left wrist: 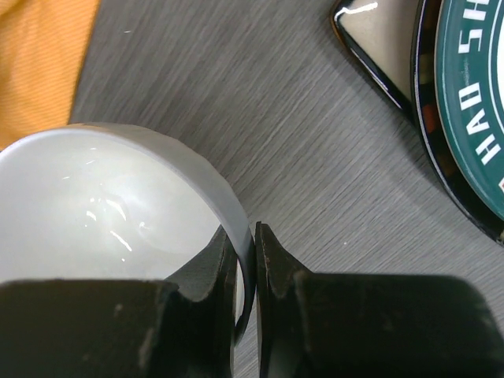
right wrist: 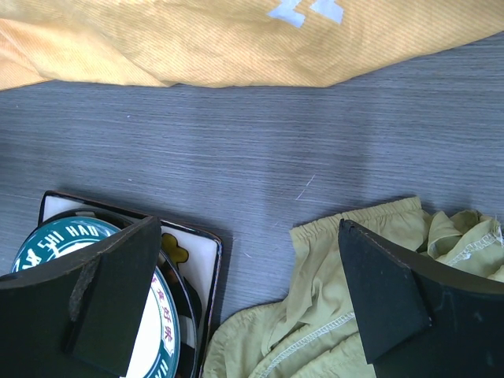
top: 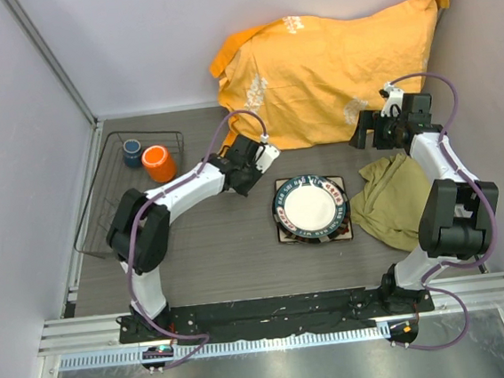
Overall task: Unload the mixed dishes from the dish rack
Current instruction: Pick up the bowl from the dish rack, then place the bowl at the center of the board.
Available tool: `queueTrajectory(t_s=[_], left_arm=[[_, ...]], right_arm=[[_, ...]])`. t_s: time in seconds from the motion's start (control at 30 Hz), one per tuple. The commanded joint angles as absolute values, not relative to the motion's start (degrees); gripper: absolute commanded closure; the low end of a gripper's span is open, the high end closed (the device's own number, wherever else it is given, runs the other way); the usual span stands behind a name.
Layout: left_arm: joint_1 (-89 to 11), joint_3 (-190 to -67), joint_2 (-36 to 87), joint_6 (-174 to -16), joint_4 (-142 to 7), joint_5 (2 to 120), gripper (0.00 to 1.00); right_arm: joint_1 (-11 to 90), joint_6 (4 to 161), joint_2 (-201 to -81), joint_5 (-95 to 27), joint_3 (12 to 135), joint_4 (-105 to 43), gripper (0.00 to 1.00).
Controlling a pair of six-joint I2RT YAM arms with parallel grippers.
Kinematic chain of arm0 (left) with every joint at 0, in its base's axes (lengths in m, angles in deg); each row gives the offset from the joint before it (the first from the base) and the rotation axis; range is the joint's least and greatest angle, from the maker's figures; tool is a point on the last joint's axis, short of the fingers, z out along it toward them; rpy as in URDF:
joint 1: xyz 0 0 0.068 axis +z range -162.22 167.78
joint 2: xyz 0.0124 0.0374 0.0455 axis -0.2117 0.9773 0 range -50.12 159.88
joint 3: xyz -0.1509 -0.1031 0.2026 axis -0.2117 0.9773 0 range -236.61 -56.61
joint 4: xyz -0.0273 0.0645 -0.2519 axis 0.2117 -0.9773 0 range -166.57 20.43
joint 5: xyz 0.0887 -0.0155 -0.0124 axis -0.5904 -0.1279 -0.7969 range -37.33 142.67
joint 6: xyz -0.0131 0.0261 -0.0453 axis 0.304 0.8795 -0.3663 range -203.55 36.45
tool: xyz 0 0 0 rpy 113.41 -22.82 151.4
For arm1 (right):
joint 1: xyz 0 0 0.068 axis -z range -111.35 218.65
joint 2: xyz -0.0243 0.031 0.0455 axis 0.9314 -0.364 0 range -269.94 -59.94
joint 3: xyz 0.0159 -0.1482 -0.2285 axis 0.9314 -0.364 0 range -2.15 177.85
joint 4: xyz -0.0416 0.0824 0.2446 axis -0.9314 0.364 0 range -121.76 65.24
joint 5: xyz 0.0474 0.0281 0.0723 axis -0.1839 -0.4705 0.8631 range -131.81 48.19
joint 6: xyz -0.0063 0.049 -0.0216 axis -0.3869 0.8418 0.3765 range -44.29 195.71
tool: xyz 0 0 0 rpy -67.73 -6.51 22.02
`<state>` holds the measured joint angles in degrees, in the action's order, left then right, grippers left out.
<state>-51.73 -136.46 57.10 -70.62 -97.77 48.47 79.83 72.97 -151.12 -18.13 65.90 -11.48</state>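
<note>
My left gripper is shut on the rim of the white bowl, one finger inside and one outside, low over the table. In the top view this gripper is left of the plates and hides the bowl. The round dark-rimmed plate lies on the square flowered plate at mid table; both show in the right wrist view, the round plate and the square one. The orange mug and dark blue cup stand in the dish rack. My right gripper is open and empty.
A large orange cloth is heaped at the back. An olive green cloth lies right of the plates, below my right gripper. Grey walls close in both sides. The plates' edges sit just right of the bowl.
</note>
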Motion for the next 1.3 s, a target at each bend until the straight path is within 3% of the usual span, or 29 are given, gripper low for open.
queueTrajectory(t_s=[0.0,0.57,0.93,1.27], left_arm=[[-53.53,-138.87,58.33,-70.90,-93.65,48.72,1.00],[-55.46,-138.61,60.88,-70.20,-92.77,46.79,0.96],[-55.55,-138.43,61.50,-69.58,-92.68,45.56,0.74],[-55.55,-137.91,58.43,-68.87,-91.81,43.10,0.38]], right_arm=[[79.55,72.37,-151.08,-18.61,68.24,-12.16,0.00],[79.55,72.28,-151.17,-18.61,68.25,-11.89,0.00],[79.55,72.28,-151.17,-18.44,68.33,-11.98,0.00],[79.55,72.28,-151.44,-18.44,68.33,-11.89,0.00]])
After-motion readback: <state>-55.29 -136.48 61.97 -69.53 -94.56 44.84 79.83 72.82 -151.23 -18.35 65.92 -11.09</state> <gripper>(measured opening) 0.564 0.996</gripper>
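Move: The left hand still holds the white bowl by its rim, the bowl's middle about 4 cm ahead, 4 cm left and 3 cm below. Its bare landing spot is some 3 cm ahead, 2 cm left and 8 cm down. The teal-rimmed plate and square plate under it lie about 17 cm right and 3 cm back; the orange cup is some 23 cm left, 11 cm ahead. From the right hand the spot lies roughly 35 cm left, 5 cm back. Still pinching the bowl's rim, the left hand sets the bowl down on the bare table beside the stacked plates, sinking about 3 cm while easing some 2 cm right and slightly back. It pauses low, then opens its fingers to a bit over half, letting go with the rim between them, and drifts about 1 cm forward. ##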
